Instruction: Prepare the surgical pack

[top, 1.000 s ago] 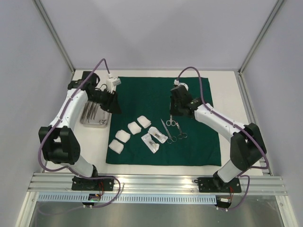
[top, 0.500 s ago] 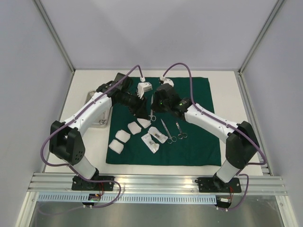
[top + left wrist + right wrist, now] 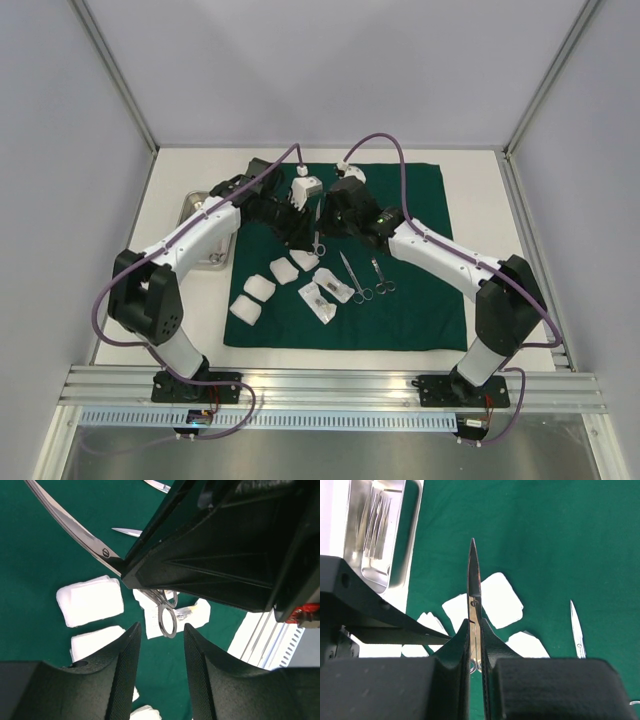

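Observation:
The dark green cloth (image 3: 400, 300) of the surgical pack lies spread flat. My right gripper (image 3: 322, 220) (image 3: 475, 626) hangs over its upper left part, shut on a pair of steel scissors (image 3: 319, 242) (image 3: 473, 580) held by the shanks. My left gripper (image 3: 300, 236) (image 3: 160, 630) faces it, open, its fingertips (image 3: 131, 635) just short of the scissors' finger ring (image 3: 166, 621). White gauze squares (image 3: 261, 288) (image 3: 501, 600) lie below them. Two more scissors (image 3: 352, 275) lie on the cloth. The steel tray (image 3: 192, 215) (image 3: 380, 535) stands off the cloth's left edge, holding slim instruments.
Two clear packets (image 3: 330, 287) lie beside the gauze. My left arm (image 3: 200, 235) crosses over the tray. Metal posts and pale walls (image 3: 60, 150) close the table on three sides, and a rail (image 3: 330, 385) runs along the near edge.
Both arms have swung to the cloth's upper left and now meet there. The left gripper left the tray and widened a little. The right one stays shut.

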`<state>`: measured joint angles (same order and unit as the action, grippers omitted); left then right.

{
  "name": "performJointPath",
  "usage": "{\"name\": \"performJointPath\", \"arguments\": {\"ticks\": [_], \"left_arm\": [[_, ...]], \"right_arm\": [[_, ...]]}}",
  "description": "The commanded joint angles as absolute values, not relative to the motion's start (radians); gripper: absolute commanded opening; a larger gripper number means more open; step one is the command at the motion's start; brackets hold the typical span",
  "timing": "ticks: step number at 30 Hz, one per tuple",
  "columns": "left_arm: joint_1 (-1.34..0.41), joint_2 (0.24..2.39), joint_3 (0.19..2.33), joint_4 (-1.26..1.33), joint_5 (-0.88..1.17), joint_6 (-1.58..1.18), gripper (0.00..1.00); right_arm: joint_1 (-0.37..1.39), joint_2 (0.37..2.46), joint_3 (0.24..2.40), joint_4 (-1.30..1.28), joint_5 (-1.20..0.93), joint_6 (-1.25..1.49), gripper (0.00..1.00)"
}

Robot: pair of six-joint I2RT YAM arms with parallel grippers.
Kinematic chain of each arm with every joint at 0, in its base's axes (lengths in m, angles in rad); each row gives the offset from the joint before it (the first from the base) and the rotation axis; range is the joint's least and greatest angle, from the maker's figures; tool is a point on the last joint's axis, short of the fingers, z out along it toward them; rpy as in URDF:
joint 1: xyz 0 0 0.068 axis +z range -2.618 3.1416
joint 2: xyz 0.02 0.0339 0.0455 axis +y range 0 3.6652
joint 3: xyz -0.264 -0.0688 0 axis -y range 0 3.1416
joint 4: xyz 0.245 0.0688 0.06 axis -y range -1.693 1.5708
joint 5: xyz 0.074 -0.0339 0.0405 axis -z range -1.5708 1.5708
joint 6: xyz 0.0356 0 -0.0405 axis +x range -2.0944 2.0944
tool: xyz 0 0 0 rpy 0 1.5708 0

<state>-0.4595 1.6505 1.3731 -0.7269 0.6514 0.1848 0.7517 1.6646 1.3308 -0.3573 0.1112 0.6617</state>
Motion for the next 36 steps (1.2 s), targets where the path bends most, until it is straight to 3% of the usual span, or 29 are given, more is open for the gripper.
{"name": "performJointPath", "arguments": {"ticks": [1, 8, 11, 14, 15, 16, 21, 28, 36], "left_arm": [[-0.463, 1.658, 1.371, -0.686, 0.664, 0.179, 0.48], [-0.472, 1.672, 1.362, -0.69, 0.695, 0.176, 0.41], [-0.479, 1.683, 1.355, -0.672, 0.695, 0.163, 0.32], [-0.479, 1.695, 1.362, -0.678, 0.692, 0.161, 0.18], [-0.479, 1.7, 1.367, -0.683, 0.693, 0.163, 0.05], [-0.479, 1.7, 1.371, -0.69, 0.693, 0.163, 0.0], [-0.476, 1.692, 1.379, -0.715, 0.667, 0.17, 0.0], [-0.327, 1.695, 1.384, -0.805, 0.615, 0.209, 0.0], [-0.046, 1.634, 1.324, -0.887, 0.594, 0.317, 0.0]], "right_arm": [[0.758, 1.649, 1.356, -0.302, 0.109, 0.678, 0.0], [0.758, 1.641, 1.348, -0.287, 0.118, 0.684, 0.0], [0.758, 1.638, 1.336, -0.275, 0.117, 0.689, 0.0], [0.758, 1.637, 1.325, -0.265, 0.107, 0.696, 0.01], [0.758, 1.637, 1.324, -0.264, 0.104, 0.698, 0.0], [0.758, 1.637, 1.321, -0.262, 0.101, 0.698, 0.0], [0.758, 1.634, 1.31, -0.27, 0.106, 0.695, 0.0], [0.759, 1.559, 1.279, -0.281, 0.127, 0.634, 0.3], [0.758, 1.545, 1.282, -0.298, 0.112, 0.58, 0.35]]}}
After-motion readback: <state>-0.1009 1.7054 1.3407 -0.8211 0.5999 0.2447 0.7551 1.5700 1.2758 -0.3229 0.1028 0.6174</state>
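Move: Just beyond the left fingertips hang the held scissors' ring handles, about 1 cm ahead, 1 cm right and 3 cm below; the nearest gauze pad lies 3 cm ahead, level sideways and some 15 cm below. The tray sits about 23 cm left and 8 cm ahead of the left hand. The right hand still grips the scissors' shanks; from it, the left gripper is about 4 cm back and 3 cm left at similar height, and that pad 4 cm left, level with it, 15 cm below. Dipping about 3 cm and easing slightly forward, the left hand shuts its half-open fingers on the scissors' handle end while the right hand holds them steady. Then the right fingers open by roughly a third, let go and back off upward some 2 cm, as the left carries the scissors about 11 cm left and 4 cm forward towards the tray, turning some 15 degrees counter-clockwise. ##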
